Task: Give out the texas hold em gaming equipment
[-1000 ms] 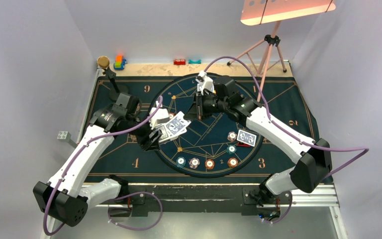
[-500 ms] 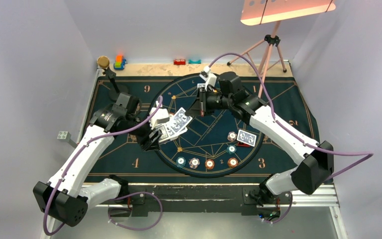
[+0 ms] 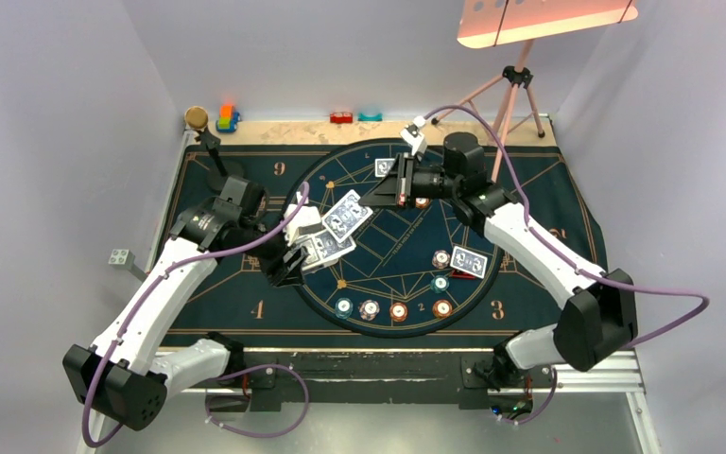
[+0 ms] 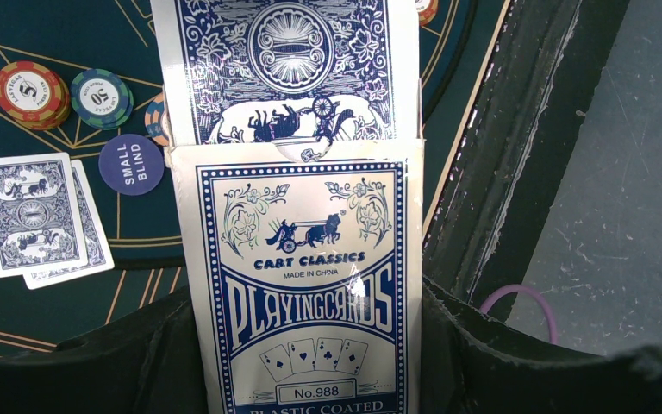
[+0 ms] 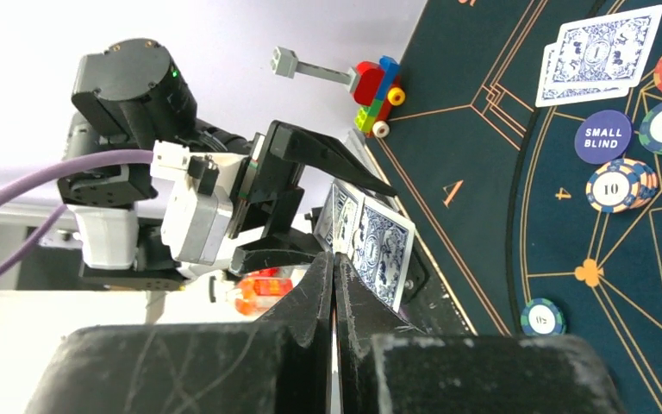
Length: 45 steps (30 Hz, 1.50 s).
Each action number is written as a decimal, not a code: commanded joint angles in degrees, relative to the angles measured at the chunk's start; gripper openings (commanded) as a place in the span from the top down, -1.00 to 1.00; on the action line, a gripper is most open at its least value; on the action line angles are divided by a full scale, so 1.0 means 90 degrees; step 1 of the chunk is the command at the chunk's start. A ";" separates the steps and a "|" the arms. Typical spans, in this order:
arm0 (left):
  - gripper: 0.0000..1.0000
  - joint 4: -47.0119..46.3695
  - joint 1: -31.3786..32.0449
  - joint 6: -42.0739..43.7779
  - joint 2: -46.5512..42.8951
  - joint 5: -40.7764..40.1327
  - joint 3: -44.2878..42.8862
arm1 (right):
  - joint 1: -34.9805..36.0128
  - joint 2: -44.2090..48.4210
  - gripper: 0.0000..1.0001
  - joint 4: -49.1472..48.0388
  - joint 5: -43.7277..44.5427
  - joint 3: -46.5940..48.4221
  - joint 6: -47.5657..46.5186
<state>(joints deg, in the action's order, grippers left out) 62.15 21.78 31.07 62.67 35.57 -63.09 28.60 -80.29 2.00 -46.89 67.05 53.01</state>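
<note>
My left gripper [image 4: 309, 341] [image 3: 293, 257] is shut on a blue and white playing card box [image 4: 306, 276] [image 3: 324, 248]. Blue-backed cards [image 4: 289, 69] stick out of its open end. The right gripper [image 5: 334, 269] [image 3: 378, 195] is shut on one blue-backed card [image 3: 348, 215] [image 5: 385, 250], held just beyond the box over the round mat. Its white edge shows between the closed fingers. A single card [image 3: 384, 167] lies at the far side of the mat. A pair of cards [image 3: 469, 261] [image 4: 34, 216] lies at the left beside a small blind disc [image 4: 131, 164]. Several chips [image 3: 398, 310] line the near arc.
A black stand [image 3: 213, 151] rises at the far left of the mat [image 3: 529, 189]. Toy blocks [image 3: 228, 117] [image 3: 341, 117] sit on the wooden strip behind. A pink tripod [image 3: 510, 95] with a flat panel stands at the far right. The left arm's wrist [image 5: 138, 172] shows in the left half of the right wrist view.
The right gripper has closed on a card and drawn it out of the box, up and to the right. Its wrist swung toward the far right. The left arm stayed still.
</note>
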 commanded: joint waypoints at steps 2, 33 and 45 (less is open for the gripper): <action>0.81 -0.0207 -0.0037 0.0064 -0.0068 0.0149 -0.0012 | -0.0296 -0.0030 1.00 -0.1524 -0.0643 -0.0467 0.1270; 0.81 0.0020 -0.0037 -0.0007 -0.0073 0.0559 -0.0004 | -0.1889 -0.5133 1.00 -0.0088 0.2593 0.4012 -0.0084; 0.81 0.0036 -0.0037 -0.0053 -0.0041 0.0627 -0.0021 | -0.1836 -0.5831 -0.24 0.0895 0.3433 0.4557 -0.0293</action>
<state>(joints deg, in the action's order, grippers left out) 62.67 21.78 31.03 62.67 38.48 -62.89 12.10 -132.55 4.91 -19.46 104.14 51.51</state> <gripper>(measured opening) 0.698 0.457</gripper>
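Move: The right hand, holding one card at its edge, is bound for the card lying at the far seat, about 33 cm ahead, 6 cm to its right and 30 cm below. Beside that card the yellow button lies some 7 cm farther right and 3 cm nearer; the orange chip is roughly 10 cm nearer and 9 cm to its right. From the left hand, the far-seat card lies about 40 cm ahead, 19 cm right and 18 cm lower. With the card still pinched, the right hand eases rightward away from the card box in the left hand, then sweeps some 32 cm forward and 10 cm right, sinking about 21 cm on the way to come in low over the card at the far seat. As it travels the wrist swings roughly 40 degrees clockwise, from pointing left to pointing forward-left and downward, and once it has slowed almost to a stop the fingers open about halfway to let go of the card. ##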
